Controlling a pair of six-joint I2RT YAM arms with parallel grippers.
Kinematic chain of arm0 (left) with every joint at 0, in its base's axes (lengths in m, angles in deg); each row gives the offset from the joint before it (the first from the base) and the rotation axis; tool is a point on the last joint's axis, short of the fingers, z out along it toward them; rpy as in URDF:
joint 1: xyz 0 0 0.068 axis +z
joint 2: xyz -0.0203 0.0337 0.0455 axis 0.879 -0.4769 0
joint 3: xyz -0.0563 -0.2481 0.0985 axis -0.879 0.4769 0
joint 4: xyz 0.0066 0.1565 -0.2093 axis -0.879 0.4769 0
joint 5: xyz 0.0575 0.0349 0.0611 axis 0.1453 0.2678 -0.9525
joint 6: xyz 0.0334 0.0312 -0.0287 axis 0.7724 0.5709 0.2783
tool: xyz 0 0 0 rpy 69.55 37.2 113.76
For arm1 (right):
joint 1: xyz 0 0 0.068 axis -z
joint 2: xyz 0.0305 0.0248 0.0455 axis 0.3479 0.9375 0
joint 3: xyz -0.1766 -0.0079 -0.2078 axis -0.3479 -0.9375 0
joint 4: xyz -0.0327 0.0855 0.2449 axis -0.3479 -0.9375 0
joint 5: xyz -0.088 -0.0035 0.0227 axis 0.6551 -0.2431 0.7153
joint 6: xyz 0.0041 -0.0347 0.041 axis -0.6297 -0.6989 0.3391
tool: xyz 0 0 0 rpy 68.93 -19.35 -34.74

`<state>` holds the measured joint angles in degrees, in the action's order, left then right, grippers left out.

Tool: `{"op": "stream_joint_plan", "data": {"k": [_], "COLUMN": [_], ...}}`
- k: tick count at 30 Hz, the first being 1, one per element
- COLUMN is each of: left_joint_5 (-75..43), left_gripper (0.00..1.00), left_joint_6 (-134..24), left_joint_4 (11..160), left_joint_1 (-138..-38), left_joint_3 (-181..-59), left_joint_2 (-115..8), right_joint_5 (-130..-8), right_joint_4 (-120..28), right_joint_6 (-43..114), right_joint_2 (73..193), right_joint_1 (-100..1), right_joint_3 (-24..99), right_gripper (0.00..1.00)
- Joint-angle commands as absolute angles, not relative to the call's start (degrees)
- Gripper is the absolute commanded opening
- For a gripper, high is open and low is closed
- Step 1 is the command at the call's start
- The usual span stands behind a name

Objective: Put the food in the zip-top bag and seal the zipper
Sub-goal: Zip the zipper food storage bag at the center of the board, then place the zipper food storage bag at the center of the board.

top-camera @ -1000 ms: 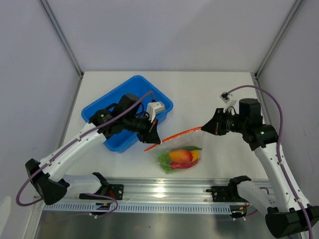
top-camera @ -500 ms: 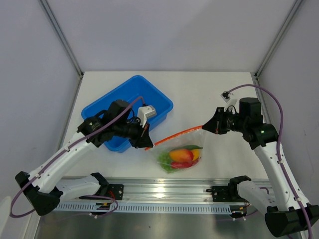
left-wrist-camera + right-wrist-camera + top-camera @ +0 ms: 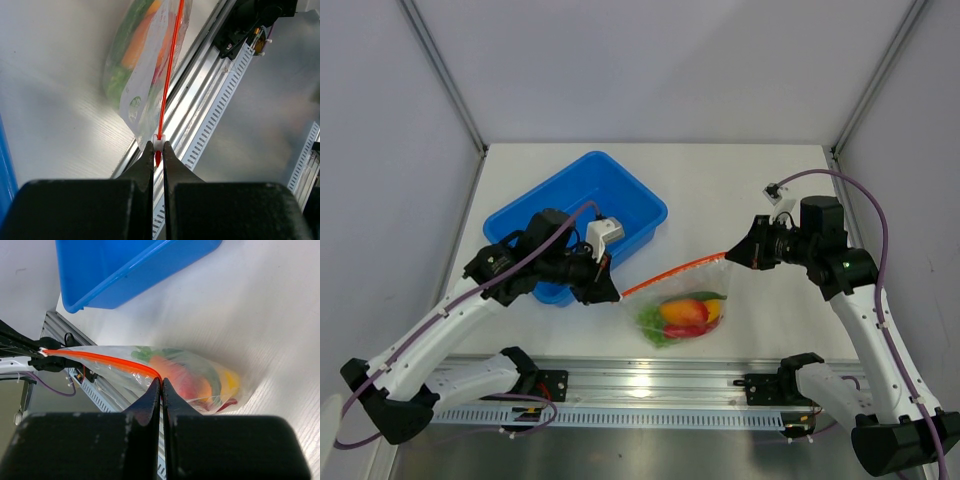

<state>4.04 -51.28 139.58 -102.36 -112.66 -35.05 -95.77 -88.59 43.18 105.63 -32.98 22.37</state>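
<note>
The clear zip-top bag (image 3: 708,284) hangs stretched between both grippers just above the table. Inside it sits the food (image 3: 684,314): red-orange, yellow and green pieces. The zipper (image 3: 670,273) runs taut as a red-orange line along the bag's top edge. My left gripper (image 3: 611,293) is shut on the zipper's left end, with the small white slider (image 3: 158,142) pinched between the tips of that gripper (image 3: 158,146). My right gripper (image 3: 728,257) is shut on the bag's right corner; in its wrist view the right gripper (image 3: 161,382) clamps where the zipper (image 3: 100,359) ends, above the food (image 3: 192,379).
A blue plastic tray (image 3: 635,200) stands behind my left arm, at the table's back left. The aluminium rail (image 3: 650,385) with both arm bases runs along the near edge, just below the bag. White walls enclose the table on three sides.
My left gripper has slid left and slightly toward the near edge along the zipper, and the visible red strip is longer. The right gripper and the bag's food have stayed put.
</note>
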Motion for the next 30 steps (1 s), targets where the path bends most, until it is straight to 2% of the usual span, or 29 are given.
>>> {"op": "stream_joint_plan", "data": {"k": [1,8,10,11,12,14,15,16,23,30], "left_joint_5": [3.07,2.99,1.94,1.76,1.58,0.45,-0.78,-1.75,-13.44,-12.75], "left_gripper": [0.01,0.01,0.09,0.18,0.43,0.61,0.84,0.99,0.99,0.99], "left_joint_6": [-52.63,-53.77,-53.68,-53.60,-53.77,-54.38,-54.73,-54.91,-56.58,-58.51], "left_joint_4": [141.12,141.30,141.29,141.47,141.55,141.47,141.03,140.59,140.07,139.97], "left_joint_1": [-101.77,-101.77,-101.77,-101.69,-101.77,-101.77,-101.77,-101.77,-101.69,-101.77], "left_joint_3": [-112.38,-110.72,-111.06,-111.23,-112.11,-113.08,-113.43,-114.65,-124.75,-129.34], "left_joint_2": [-33.47,-32.33,-32.24,-32.50,-32.77,-33.47,-33.56,-33.82,-36.90,-39.10], "right_joint_5": [-94.37,-94.36,-94.37,-94.37,-94.37,-94.37,-94.28,-94.02,-85.77,-77.08], "right_joint_4": [-87.76,-87.85,-87.67,-87.58,-87.58,-87.41,-87.49,-87.41,-91.17,-94.34], "right_joint_6": [42.06,42.15,42.06,42.06,42.15,42.50,42.59,42.67,44.16,47.16], "right_joint_2": [104.83,104.48,104.48,104.56,104.65,104.92,105.18,105.70,111.84,123.01], "right_joint_1": [-32.66,-32.93,-33.28,-33.37,-33.45,-33.46,-33.46,-33.46,-30.74,-23.80], "right_joint_3": [23.61,23.25,22.99,22.99,22.90,22.64,22.64,22.90,26.32,31.42], "right_gripper": [0.00,0.00,0.00,0.00,0.00,0.00,0.00,0.00,0.00,0.00]}}
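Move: The closed zipper's slider end is between the left fingers, with the bagged food some 17 cm to the right, 3 cm ahead and 17 cm below. The blue box lies about 22 cm ahead, 12 cm left and 20 cm below. The right hand pinches the zipper's other end; the slider is roughly 26 cm to its left and 10 cm back, about level, the food 11 cm left, 6 cm back, 19 cm below. The left opens off the slider and rises forward; the right carries its pinched zipper end forward-right-down about 9 cm. ##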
